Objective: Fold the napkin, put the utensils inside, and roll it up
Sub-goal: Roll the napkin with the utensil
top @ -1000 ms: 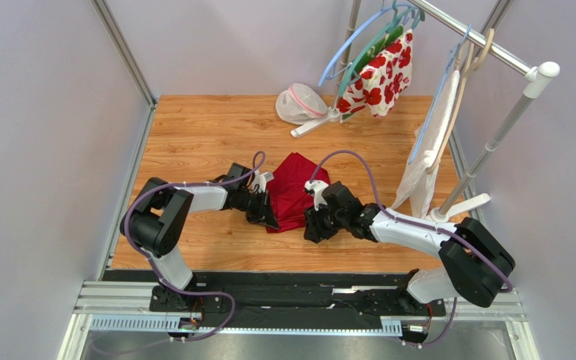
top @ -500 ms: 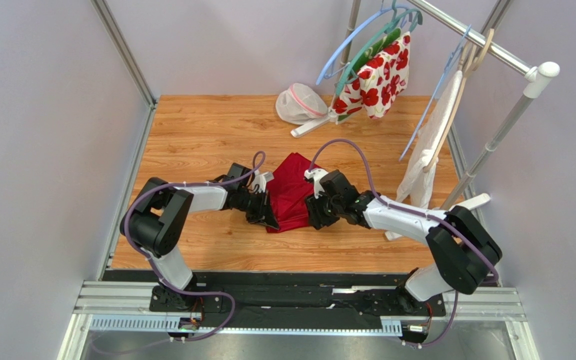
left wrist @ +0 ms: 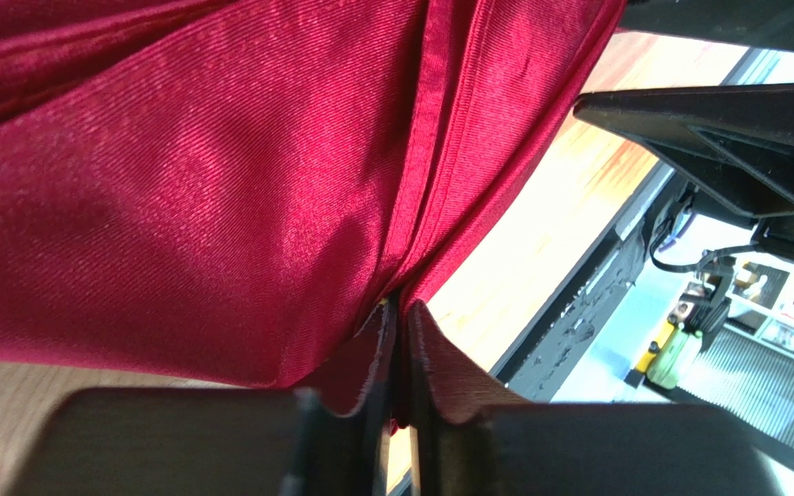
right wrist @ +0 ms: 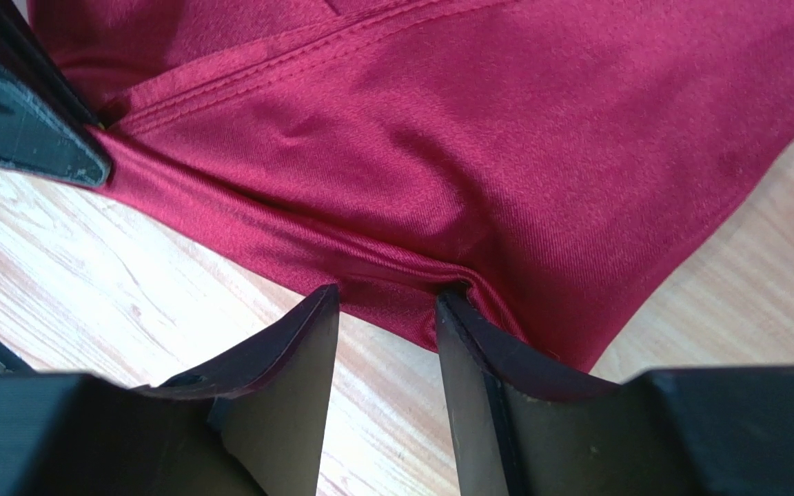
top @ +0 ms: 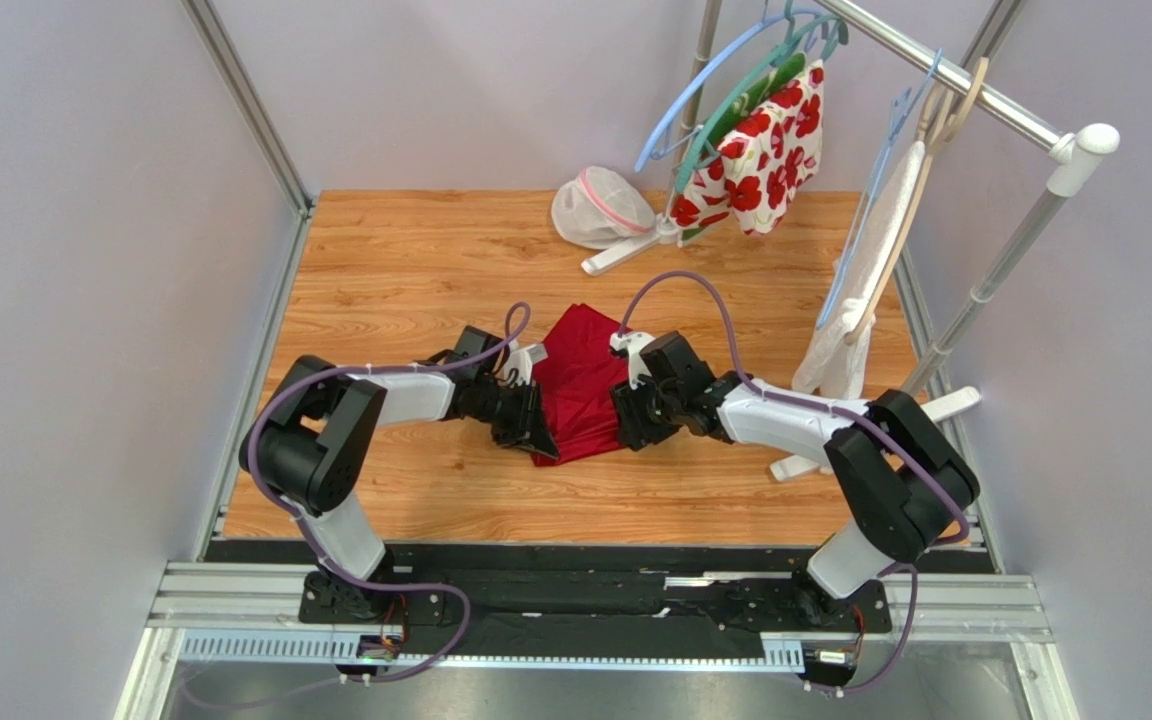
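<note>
The dark red napkin (top: 585,378) lies folded on the wooden table between both arms. My left gripper (top: 537,429) is at its near left corner. In the left wrist view the jaws (left wrist: 401,315) stand almost together, with the napkin (left wrist: 215,186) hem pinched between them. My right gripper (top: 632,426) is at the near right edge. It is open (right wrist: 386,302), with bare wood between its fingers. Its right fingertip (right wrist: 463,310) touches the rim of the napkin (right wrist: 474,134), which puckers there. The utensils are out of view.
A clothes rack stands at the back right, with a flowered white cloth (top: 758,147) and a white towel (top: 856,300) on hangers. Its foot (top: 630,249) rests by a plastic bag (top: 597,207). The left gripper's fingers (right wrist: 20,109) show in the right wrist view.
My right gripper has moved farther back, up against the napkin's near right edge. The white towel has swung slightly. The left arm has stayed where it was.
</note>
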Available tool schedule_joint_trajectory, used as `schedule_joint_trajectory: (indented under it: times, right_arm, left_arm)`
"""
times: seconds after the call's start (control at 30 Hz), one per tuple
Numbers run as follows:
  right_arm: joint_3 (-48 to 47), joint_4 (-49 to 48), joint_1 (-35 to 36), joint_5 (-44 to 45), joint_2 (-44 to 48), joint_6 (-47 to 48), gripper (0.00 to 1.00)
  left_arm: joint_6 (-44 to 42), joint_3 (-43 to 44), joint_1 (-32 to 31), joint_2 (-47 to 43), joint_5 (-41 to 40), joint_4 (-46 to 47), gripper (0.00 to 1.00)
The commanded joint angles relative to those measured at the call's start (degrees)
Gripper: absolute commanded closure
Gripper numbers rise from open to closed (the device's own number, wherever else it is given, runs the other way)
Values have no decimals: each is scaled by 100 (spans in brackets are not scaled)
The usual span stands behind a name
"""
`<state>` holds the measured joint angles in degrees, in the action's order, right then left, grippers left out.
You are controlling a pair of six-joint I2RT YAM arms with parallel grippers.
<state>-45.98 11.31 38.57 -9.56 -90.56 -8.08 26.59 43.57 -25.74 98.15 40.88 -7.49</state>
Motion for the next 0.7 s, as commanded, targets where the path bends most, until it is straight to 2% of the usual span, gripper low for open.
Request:
schedule_joint_trajectory:
  times: [0.0,0.1,0.23,0.27,0.37,0.4,0.57,0.67]
  right_arm:
    - [1,20,-104,191,-269,-1,53]
    - [-8,81,-139,200,-356,-45,54]
    - [-78,126,-139,165,-462,-97,54]
    - [-104,143,-139,157,-488,-106,54]
    - [-175,205,-139,139,-567,-124,54]
    - [-201,222,-148,139,-602,-133,54]
    - [-254,257,-148,95,-655,-141,54]
    - [-280,275,-139,78,-691,-150,54]
  left_arm:
    - [-92,72,34,-445,-300,-226,69]
    - [-128,222,34,-770,-589,-586,55]
    - [-154,345,34,-1376,-1169,-1061,49]
    - [-154,345,34,-1647,-1440,-1262,42]
    - [-49,126,34,-2183,-1706,-1387,40]
    - [21,12,34,-2325,-1724,-1344,33]
    - [425,-639,25,-2827,-1620,-1063,29]
    - [741,-1060,-1,-2932,-1461,-536,28]
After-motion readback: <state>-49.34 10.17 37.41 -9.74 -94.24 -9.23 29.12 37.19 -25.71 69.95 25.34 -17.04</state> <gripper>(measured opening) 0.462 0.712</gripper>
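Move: The left gripper still pinches the napkin's near-left corner between its fingertips. The middle of the folded napkin lies about 9 cm ahead and 5 cm to the right of it, about 1 cm lower, and the right gripper's fingertips are some 11 cm to its right and 2 cm farther out. From the right gripper, half open at the near folded edge, the napkin's middle is about 7 cm ahead and 6 cm to the left. Open the left fingers wide to release the napkin's near-left corner, and lift that gripper nearly 8 cm while drawing it about 4 cm left, turning the wrist some 20 degrees; sink slightly at the end. Meanwhile ease the half-open right fingers about 2 cm forward at table height, one still tucked in the fold, pushing the near edge along. ##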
